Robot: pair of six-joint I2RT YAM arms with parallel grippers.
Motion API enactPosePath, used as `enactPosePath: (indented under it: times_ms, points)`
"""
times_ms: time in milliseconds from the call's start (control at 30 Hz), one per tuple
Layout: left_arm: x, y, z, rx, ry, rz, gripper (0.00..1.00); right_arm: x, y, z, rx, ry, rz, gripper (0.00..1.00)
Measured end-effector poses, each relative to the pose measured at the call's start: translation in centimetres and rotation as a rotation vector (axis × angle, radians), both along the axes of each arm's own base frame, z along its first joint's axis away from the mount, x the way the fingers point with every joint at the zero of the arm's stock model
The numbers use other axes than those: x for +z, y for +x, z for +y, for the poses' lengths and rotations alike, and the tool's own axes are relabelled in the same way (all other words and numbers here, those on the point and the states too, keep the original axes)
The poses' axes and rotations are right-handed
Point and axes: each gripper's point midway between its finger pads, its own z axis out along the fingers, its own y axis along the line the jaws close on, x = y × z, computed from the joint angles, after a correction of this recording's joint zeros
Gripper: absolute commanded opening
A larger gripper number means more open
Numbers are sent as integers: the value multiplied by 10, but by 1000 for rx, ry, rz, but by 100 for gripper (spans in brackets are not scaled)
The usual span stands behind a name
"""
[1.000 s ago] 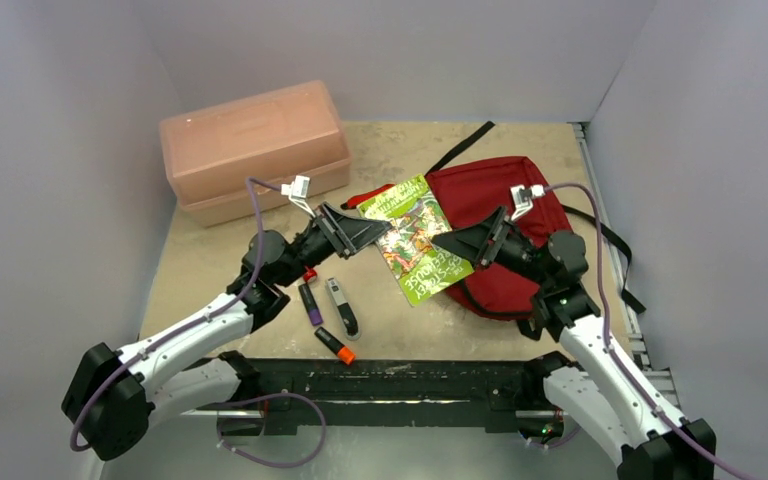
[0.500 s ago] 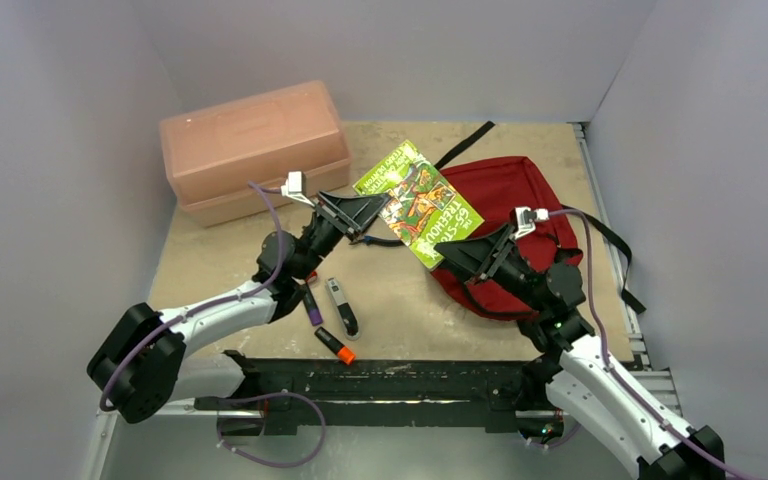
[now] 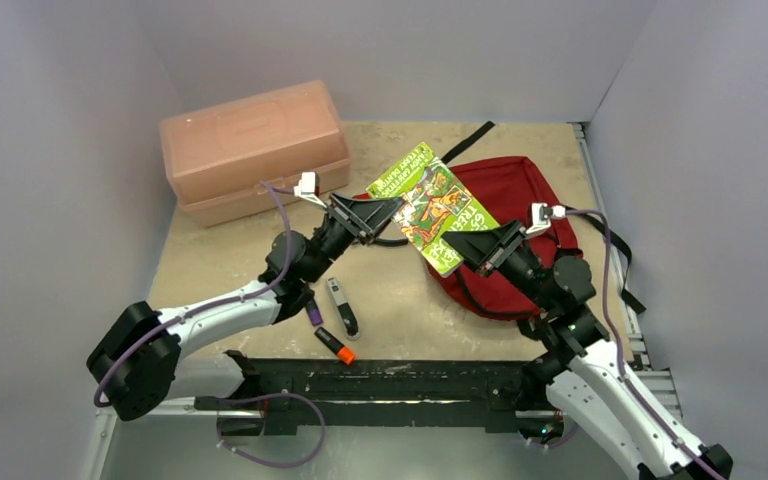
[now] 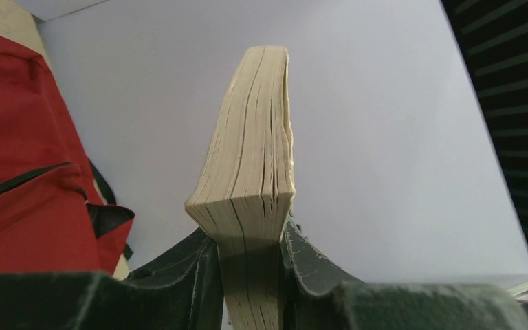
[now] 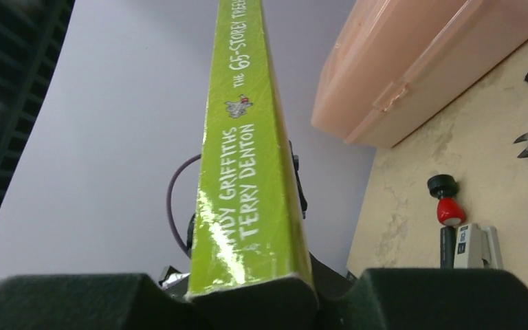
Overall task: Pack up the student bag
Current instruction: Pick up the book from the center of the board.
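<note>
A green paperback book (image 3: 430,200) hangs in the air, tilted, over the left edge of the dark red student bag (image 3: 515,180), which lies flat at the right. My left gripper (image 3: 385,213) is shut on the book's page edge (image 4: 254,158), both fingers pressed against the pages (image 4: 251,268). My right gripper (image 3: 465,243) is closed round the lower corner of the green spine (image 5: 244,158), the spine sitting between its fingers (image 5: 251,295). The bag's red fabric (image 4: 14,137) shows beside the book in the left wrist view. I cannot see the bag's opening.
A pale pink plastic box (image 3: 250,145) with its lid down stands at the back left. A purple marker (image 3: 312,305), a grey tool (image 3: 342,307) and an orange-tipped marker (image 3: 335,345) lie near the front. Black bag straps (image 3: 615,245) trail along the right edge.
The left gripper carried the book up and to the right, toward the bag. The right gripper, open a second ago, moved onto the book's spine and closed on it.
</note>
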Motion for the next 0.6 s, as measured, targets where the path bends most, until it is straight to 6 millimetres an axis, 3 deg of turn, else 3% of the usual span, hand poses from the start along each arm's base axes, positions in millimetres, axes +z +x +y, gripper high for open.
enactPosePath:
  times_ms: [100, 167, 267, 467, 600]
  points:
    - [4, 1, -10, -9, 88, 8, 46, 10, -1, -11, -68, -68, 18, 0]
    - [2, -1, -17, -5, 214, -8, 56, 16, -4, -22, -128, -139, 23, 0]
    - [-14, -4, -20, 17, 415, -7, 60, 25, -6, -58, -305, -259, 39, 0]
    - [-84, -9, -15, 41, 842, -76, 63, 17, -25, -148, -660, -535, 100, 0]
    - [-114, -39, -44, -56, 1063, -334, 65, 9, -49, -200, -820, -715, 152, 0]
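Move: The green book is still gripped by both hands, its middle about 5 cm ahead and 4 cm left of the right hand, 6 cm to the left hand's right. From the right hand the red bag lies some 13 cm ahead, 14 cm right and 28 cm below. From the left hand the bag is roughly 7 cm ahead and 25 cm right, the stapler about 8 cm back and 10 cm left, both some 30 cm below. Sweeping to the right, about 20 cm and a little back at nearly the same height, the right hand keeps its grip on the book and carries it across the near part of the bag, swinging clockwise and rolling its left side down. The left fingers open and let the book go; that hand then drops some 11 cm, drawing slightly right and back, and rolls its left side up by roughly 60 degrees. ##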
